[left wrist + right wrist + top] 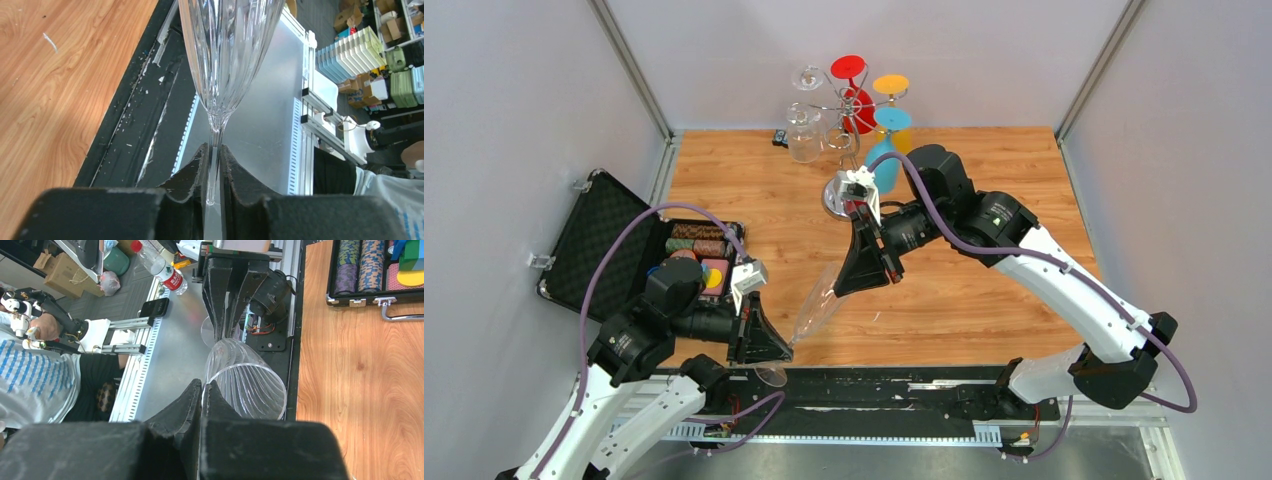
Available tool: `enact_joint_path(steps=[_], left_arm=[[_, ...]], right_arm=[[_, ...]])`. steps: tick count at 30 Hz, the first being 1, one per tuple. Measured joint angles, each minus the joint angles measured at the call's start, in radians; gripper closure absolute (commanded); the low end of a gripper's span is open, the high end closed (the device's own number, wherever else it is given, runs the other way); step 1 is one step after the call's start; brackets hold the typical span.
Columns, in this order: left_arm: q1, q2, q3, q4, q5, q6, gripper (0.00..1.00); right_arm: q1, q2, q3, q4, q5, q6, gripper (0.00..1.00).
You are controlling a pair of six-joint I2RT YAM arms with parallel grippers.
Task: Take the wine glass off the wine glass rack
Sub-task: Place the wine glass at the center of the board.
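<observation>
A clear ribbed wine glass [817, 312] hangs tilted in the air between my two grippers, above the table's near edge. My left gripper [782, 348] is shut on its thin stem [214, 165], with the bowl [227, 50] rising just beyond the fingers. My right gripper [854, 285] is shut on the bowl's rim [202, 390]; the open bowl [250, 385] lies beside its fingers. The chrome wine glass rack [849, 105] stands at the back on its round mirrored base [834, 198], and red, yellow, blue and clear glasses hang on it.
An open black case [594, 240] with poker chips lies at the left, and its corner shows in the right wrist view [370, 295]. A black strip [904, 385] runs along the near edge. A small dark object [779, 137] lies by the back wall.
</observation>
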Motion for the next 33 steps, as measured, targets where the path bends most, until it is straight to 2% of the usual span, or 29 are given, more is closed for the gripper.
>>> enact_joint_path(steps=[3,6,9,12,15,19,25,33], left_arm=[[0.0,0.002,0.0,0.0,-0.018,-0.001,0.62],[0.0,0.007,0.003,-0.002,-0.039,0.005,0.41],[0.0,0.016,0.014,-0.014,-0.069,0.014,0.26],[0.0,0.023,0.021,-0.024,-0.102,0.018,0.18],[0.0,0.027,0.03,-0.035,-0.142,0.019,0.05],[0.0,0.027,0.036,-0.043,-0.187,0.021,0.01],[0.0,0.025,0.036,-0.025,-0.246,0.013,0.0],[0.0,-0.025,0.035,0.009,-0.353,0.01,0.0]], right_arm=[[0.0,0.0,-0.002,-0.002,-0.001,0.0,1.0],[0.0,-0.001,-0.01,-0.008,-0.003,0.0,1.0],[0.0,-0.003,-0.027,-0.014,-0.003,-0.002,1.0],[0.0,-0.01,-0.051,-0.021,0.0,-0.004,1.0],[0.0,-0.023,-0.078,-0.032,0.012,-0.005,1.0],[0.0,-0.049,-0.101,-0.056,0.077,-0.005,1.0],[-0.024,-0.08,-0.11,-0.113,0.248,-0.001,1.0],[-0.079,-0.1,-0.108,-0.222,0.628,0.041,1.0]])
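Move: The right hand pinches the rim of the clear wine glass, whose middle lies about 4 cm back, 6 cm left and 6 cm below it; the board's centre is some 32 cm ahead, 4 cm right and 34 cm down. The rack stands roughly 43 cm ahead, its hanging blue glass about 40 cm ahead and 8 cm right, 12 cm lower. From the left hand, shut round the stem, the glass's middle is about 3 cm ahead, 5 cm right and 5 cm up. Down first, then sweeping forward and right as well, the right hand carries the clear glass by its rim towards the board's centre, about 8 cm forward and 8 down, turning clockwise some 35 degrees while its fingertips tip downward. The left fingers spread wide and let go of the stem as that hand eases forward about 5 cm, turning counter-clockwise. ##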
